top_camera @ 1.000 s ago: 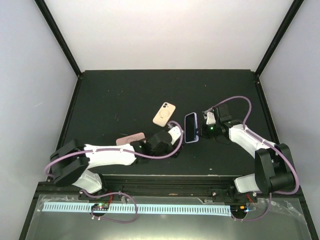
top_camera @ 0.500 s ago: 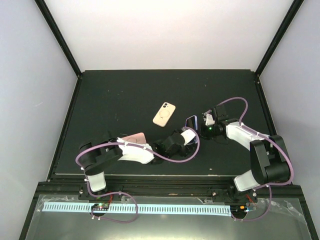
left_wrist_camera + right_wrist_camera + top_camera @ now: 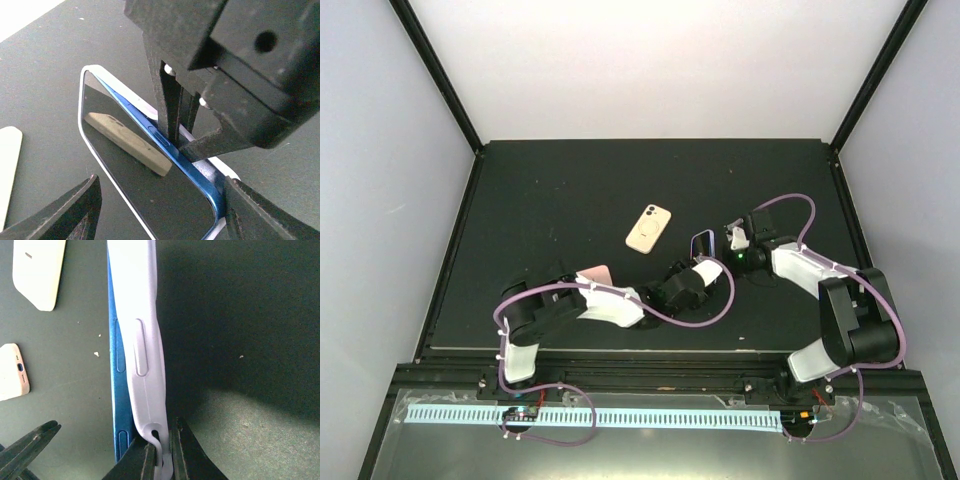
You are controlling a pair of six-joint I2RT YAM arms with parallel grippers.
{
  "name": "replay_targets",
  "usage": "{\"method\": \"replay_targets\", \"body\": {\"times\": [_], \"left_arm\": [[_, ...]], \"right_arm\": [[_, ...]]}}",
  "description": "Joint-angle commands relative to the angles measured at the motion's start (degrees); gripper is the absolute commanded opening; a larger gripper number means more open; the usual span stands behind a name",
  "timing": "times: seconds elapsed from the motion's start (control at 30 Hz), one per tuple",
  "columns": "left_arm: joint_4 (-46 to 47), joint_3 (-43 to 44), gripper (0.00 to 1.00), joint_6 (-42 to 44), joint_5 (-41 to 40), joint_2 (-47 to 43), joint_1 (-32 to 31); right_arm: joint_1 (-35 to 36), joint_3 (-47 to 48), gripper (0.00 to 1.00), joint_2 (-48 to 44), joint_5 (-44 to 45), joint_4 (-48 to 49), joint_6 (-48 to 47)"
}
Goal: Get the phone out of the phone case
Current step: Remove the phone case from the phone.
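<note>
The phone (image 3: 150, 170), with a blue frame and a dark screen, stands tilted on its long edge in a pale lilac phone case (image 3: 142, 330). The case's side wall is peeled away from the blue frame (image 3: 116, 390). My right gripper (image 3: 162, 452) is shut on the lip of that case wall. My left gripper (image 3: 160, 210) is open astride the phone's near end. Its right finger (image 3: 260, 210) touches the blue corner, and its left finger (image 3: 65, 210) stands off the screen side. In the top view, the phone (image 3: 701, 243) sits between the left gripper (image 3: 703, 266) and the right gripper (image 3: 726, 250).
A beige phone case (image 3: 649, 228) lies back up to the left of the phone. A pink case (image 3: 592, 274) lies beside the left arm's forearm. The black table's front edge (image 3: 620, 350) runs just behind the arm bases.
The left arm has swung right and folded in, bringing its gripper onto the phone's near end with the jaws slightly narrower. The phone has tipped up more onto its edge. The right gripper kept its grip.
</note>
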Motion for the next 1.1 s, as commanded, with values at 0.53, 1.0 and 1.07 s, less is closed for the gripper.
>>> {"method": "replay_targets", "body": {"times": [0.53,1.0,1.07], "left_arm": [[-1.7,7.2,0.16,7.9,-21.5,7.1,-4.9],[12.7,-4.7,0.02,6.3,-23.9,-2.0,-4.9],[15.1,-7.2,0.02,5.8,-24.0,-3.8,-4.7]], "right_arm": [[-1.2,1.5,0.01,-2.1,-4.7,1.4,0.2],[-1.2,1.7,0.01,-2.5,13.2,0.3,-4.9],[-1.2,2.3,0.01,-1.5,15.1,-0.1,-5.8]]}}
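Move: The phone, partly out of its purple case, lies with its middle about 5 cm ahead of the left hand, 1 cm left and 2 cm lower, its blue edge between the open fingers. The right hand, pinching the case, has the phone's middle 2 cm ahead, 3 cm left and slightly below. On the table, 9 cm below the left hand, the beige phone lies roughly 10 cm ahead and 14 cm left. The left hand tips up some 15 degrees, pinching the phone's blue edge; both hands then rise about 1.5 cm. ##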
